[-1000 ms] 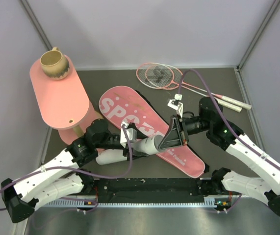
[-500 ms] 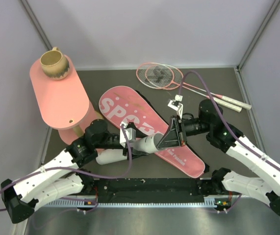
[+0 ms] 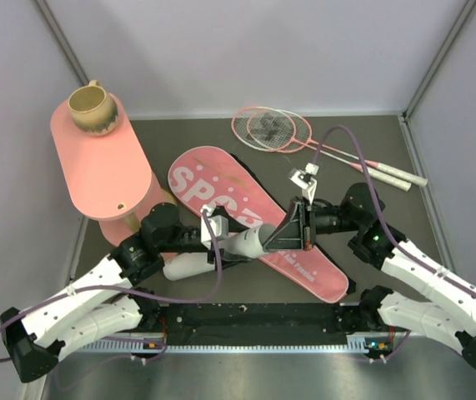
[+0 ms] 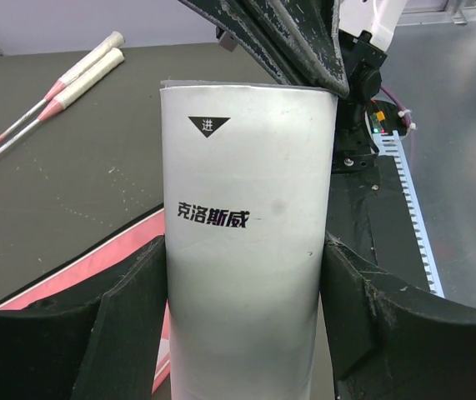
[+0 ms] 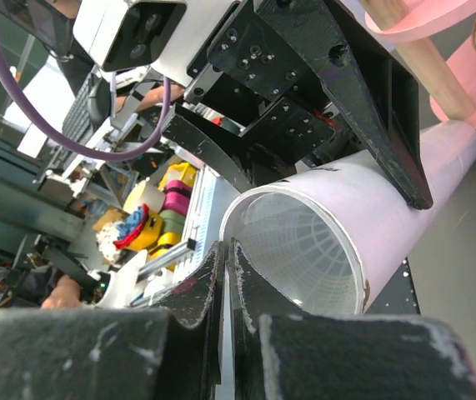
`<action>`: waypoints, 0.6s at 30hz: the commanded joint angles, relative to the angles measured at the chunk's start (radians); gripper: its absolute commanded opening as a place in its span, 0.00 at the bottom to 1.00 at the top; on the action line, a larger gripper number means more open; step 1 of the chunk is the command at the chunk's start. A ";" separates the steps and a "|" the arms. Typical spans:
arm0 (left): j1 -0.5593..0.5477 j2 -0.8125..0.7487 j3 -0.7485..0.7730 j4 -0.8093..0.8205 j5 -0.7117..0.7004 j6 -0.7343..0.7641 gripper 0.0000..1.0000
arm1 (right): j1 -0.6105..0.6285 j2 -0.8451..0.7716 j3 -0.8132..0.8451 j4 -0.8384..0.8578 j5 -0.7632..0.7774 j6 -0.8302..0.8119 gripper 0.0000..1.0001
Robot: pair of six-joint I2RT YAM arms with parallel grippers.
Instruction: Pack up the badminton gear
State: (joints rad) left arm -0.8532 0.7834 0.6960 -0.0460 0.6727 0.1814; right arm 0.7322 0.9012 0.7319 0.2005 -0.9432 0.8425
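My left gripper (image 3: 219, 237) (image 4: 244, 258) grips a long white tube (image 3: 246, 244) (image 4: 246, 150) on both sides and holds it above the pink "SPORT" bag (image 3: 212, 179) (image 4: 96, 262). The tube's open mouth faces my right gripper (image 3: 278, 242) (image 5: 225, 250). That gripper is shut, its tips at the tube's rim (image 5: 388, 208). A white shuttlecock (image 5: 304, 250) shows deep inside the tube. Two pink-framed rackets (image 3: 271, 129) lie at the back of the table, their handles (image 4: 79, 79) pointing right.
A pink oval tiered table (image 3: 104, 167) stands at the left with a tan mug (image 3: 90, 104) on top. Grey walls enclose the table on three sides. The black rail (image 3: 254, 317) runs along the near edge.
My right gripper has crept a little left, closer to the tube's mouth, and its arm has dropped slightly. The left gripper keeps the tube almost still.
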 commanded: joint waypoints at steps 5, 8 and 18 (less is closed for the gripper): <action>-0.009 -0.027 0.010 0.179 0.085 0.023 0.00 | 0.015 0.107 -0.046 0.146 0.014 0.061 0.00; -0.007 -0.035 0.007 0.179 0.087 0.023 0.00 | 0.016 0.114 -0.042 0.129 -0.003 0.058 0.21; -0.009 -0.047 -0.001 0.159 0.054 0.043 0.00 | -0.034 -0.145 0.170 -0.283 0.265 -0.215 0.75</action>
State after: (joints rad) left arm -0.8536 0.7673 0.6804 -0.0341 0.7086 0.1841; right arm 0.7296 0.8581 0.8204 0.1158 -0.8822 0.7853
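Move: The white tube's open mouth, held out by the left hand, is about 2 cm ahead and 1 cm left of the right hand's shut fingertips, roughly level with them. From the left hand that mouth is some 6 cm to the right and 3 cm up. Counted from the right hand, the pink racket bag's middle lies about 11 cm ahead, 3 cm left and 28 cm below; the rackets lie roughly 38 cm ahead and 18 cm right on the table. The tube stays gripped by the left hand, which eases back barely 1 cm. At its mouth the right hand's shut fingers first creep about half a centimetre left and back, then open to some two thirds while the hand lifts away roughly 3 cm, swinging about ten degrees clockwise as it rises. ##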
